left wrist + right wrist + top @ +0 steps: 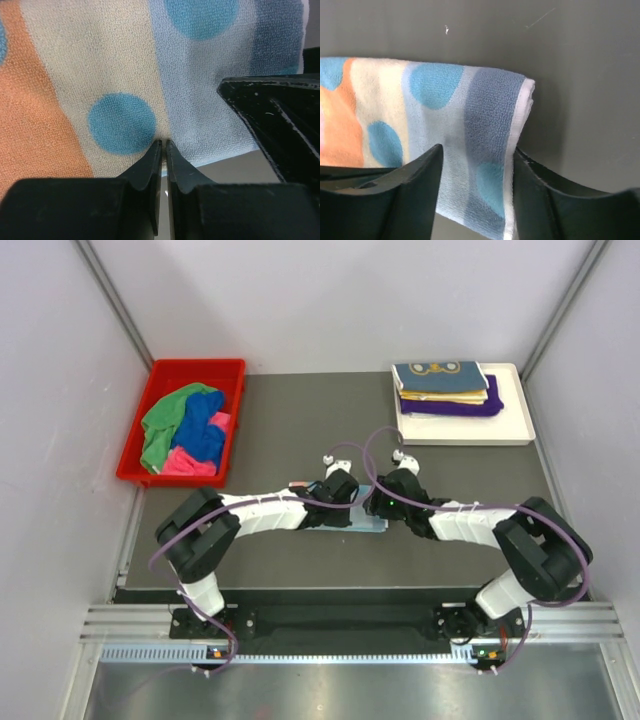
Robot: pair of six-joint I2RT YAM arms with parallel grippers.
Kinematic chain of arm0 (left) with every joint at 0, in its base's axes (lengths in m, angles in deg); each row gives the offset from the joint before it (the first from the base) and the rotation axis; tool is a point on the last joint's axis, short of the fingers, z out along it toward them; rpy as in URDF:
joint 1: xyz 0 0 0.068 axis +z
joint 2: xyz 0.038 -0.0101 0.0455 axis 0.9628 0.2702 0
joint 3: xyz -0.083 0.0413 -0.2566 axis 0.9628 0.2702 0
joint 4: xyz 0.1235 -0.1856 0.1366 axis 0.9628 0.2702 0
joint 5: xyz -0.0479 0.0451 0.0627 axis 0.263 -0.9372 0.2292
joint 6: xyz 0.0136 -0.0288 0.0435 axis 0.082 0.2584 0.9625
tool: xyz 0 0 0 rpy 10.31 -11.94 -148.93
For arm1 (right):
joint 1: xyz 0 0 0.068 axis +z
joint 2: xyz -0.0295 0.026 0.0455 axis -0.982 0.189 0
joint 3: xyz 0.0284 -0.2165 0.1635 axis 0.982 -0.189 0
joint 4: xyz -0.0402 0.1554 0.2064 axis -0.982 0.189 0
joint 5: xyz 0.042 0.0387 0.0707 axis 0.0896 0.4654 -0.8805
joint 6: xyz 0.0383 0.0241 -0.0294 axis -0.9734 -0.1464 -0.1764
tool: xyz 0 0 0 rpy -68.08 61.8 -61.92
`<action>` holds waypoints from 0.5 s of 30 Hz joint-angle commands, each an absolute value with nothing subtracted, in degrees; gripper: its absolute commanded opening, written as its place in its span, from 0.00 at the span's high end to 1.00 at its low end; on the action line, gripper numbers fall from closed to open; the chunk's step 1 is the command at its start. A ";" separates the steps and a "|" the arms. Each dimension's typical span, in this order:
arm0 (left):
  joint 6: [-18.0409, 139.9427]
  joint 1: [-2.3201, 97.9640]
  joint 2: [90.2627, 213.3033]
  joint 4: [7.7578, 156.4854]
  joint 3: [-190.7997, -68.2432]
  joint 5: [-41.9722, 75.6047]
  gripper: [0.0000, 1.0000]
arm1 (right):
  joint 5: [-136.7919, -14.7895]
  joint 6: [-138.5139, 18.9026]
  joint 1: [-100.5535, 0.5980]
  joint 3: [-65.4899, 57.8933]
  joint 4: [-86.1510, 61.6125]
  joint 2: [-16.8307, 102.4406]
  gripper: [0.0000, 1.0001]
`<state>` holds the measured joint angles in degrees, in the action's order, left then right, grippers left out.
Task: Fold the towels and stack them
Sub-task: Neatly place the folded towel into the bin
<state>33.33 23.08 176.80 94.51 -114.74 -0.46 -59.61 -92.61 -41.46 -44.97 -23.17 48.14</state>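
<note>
A folded towel (pixel 370 523) striped orange, cream and pale blue with teal dots (pixel 120 122) lies flat at the table's middle, mostly hidden under both arms from above. My left gripper (pixel 163 143) has its jaws nearly together, nipping the towel's near edge. My right gripper (pixel 477 167) is open and straddles the towel's blue end (pixel 490 115), its right finger (pixel 535 175) against the white hem. That gripper's black finger (pixel 280 115) also shows in the left wrist view. More towels, green (pixel 165 420), blue (pixel 205 430) and pink (pixel 190 462), lie crumpled in a bin.
The red bin (pixel 180 365) stands at the back left. A white tray (pixel 515 430) at the back right carries a folded stack: navy with yellow print (pixel 440 375) over yellow (pixel 445 396) over purple (pixel 455 409). Grey walls close in both sides.
</note>
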 commanded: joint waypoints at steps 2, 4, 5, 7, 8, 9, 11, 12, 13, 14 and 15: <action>30.87 21.85 177.28 92.66 -115.19 -1.46 0.88 | -58.31 -95.18 -39.64 -45.07 -19.98 50.84 0.51; 30.43 21.85 176.93 92.57 -114.75 -1.99 0.88 | -57.69 -95.35 -39.55 -45.07 -19.46 50.93 0.55; 30.34 21.85 176.58 92.49 -114.57 -1.99 0.89 | -57.52 -95.27 -39.55 -44.81 -19.20 50.93 0.61; 30.17 21.94 175.26 92.66 -114.39 -2.78 0.89 | -56.46 -94.74 -39.64 -44.45 -17.88 51.02 0.69; 30.17 21.85 174.82 92.92 -114.48 -3.13 0.88 | -56.11 -94.48 -39.55 -43.93 -17.44 51.02 0.78; 30.25 21.85 174.12 93.80 -114.74 -3.57 0.89 | -55.50 -93.78 -39.55 -43.58 -16.91 51.11 0.81; 30.52 21.85 171.22 95.55 -116.15 -5.75 0.88 | -54.01 -92.20 -39.47 -42.35 -14.99 51.02 0.92; 31.13 21.85 169.99 97.04 -116.59 -6.38 0.88 | -53.39 -91.58 -39.55 -41.73 -14.02 50.93 0.95; 31.48 21.94 167.46 97.75 -117.81 -7.17 0.88 | -52.95 -90.88 -39.55 -41.03 -13.14 50.85 0.97; 31.75 21.94 166.04 98.72 -118.52 -9.44 0.87 | -51.12 -89.13 -39.55 -39.46 -10.61 50.85 1.00; 31.84 21.94 164.72 100.03 -119.22 -10.59 0.87 | -50.14 -87.98 -39.55 -38.31 -9.36 51.02 1.00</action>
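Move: The folded towel lies under both of my hands. From my right hand its middle is about 9 cm to the left, 2 cm ahead and a couple of centimetres down, with its right end already between my open fingers. My left fingertips are on its near edge, its middle some 4 cm ahead and 3 cm to the left. The white bin is roughly 23 cm ahead of my right hand and 19 cm to its right. I shut my right fingers on the towel's right end, pinching it nearer the front edge, while that hand stays nearly in place and sinks just under 1 cm. My left hand, closed, first keeps holding the near edge down, then late on comes free and rises about 3 cm, drifting slightly left. ##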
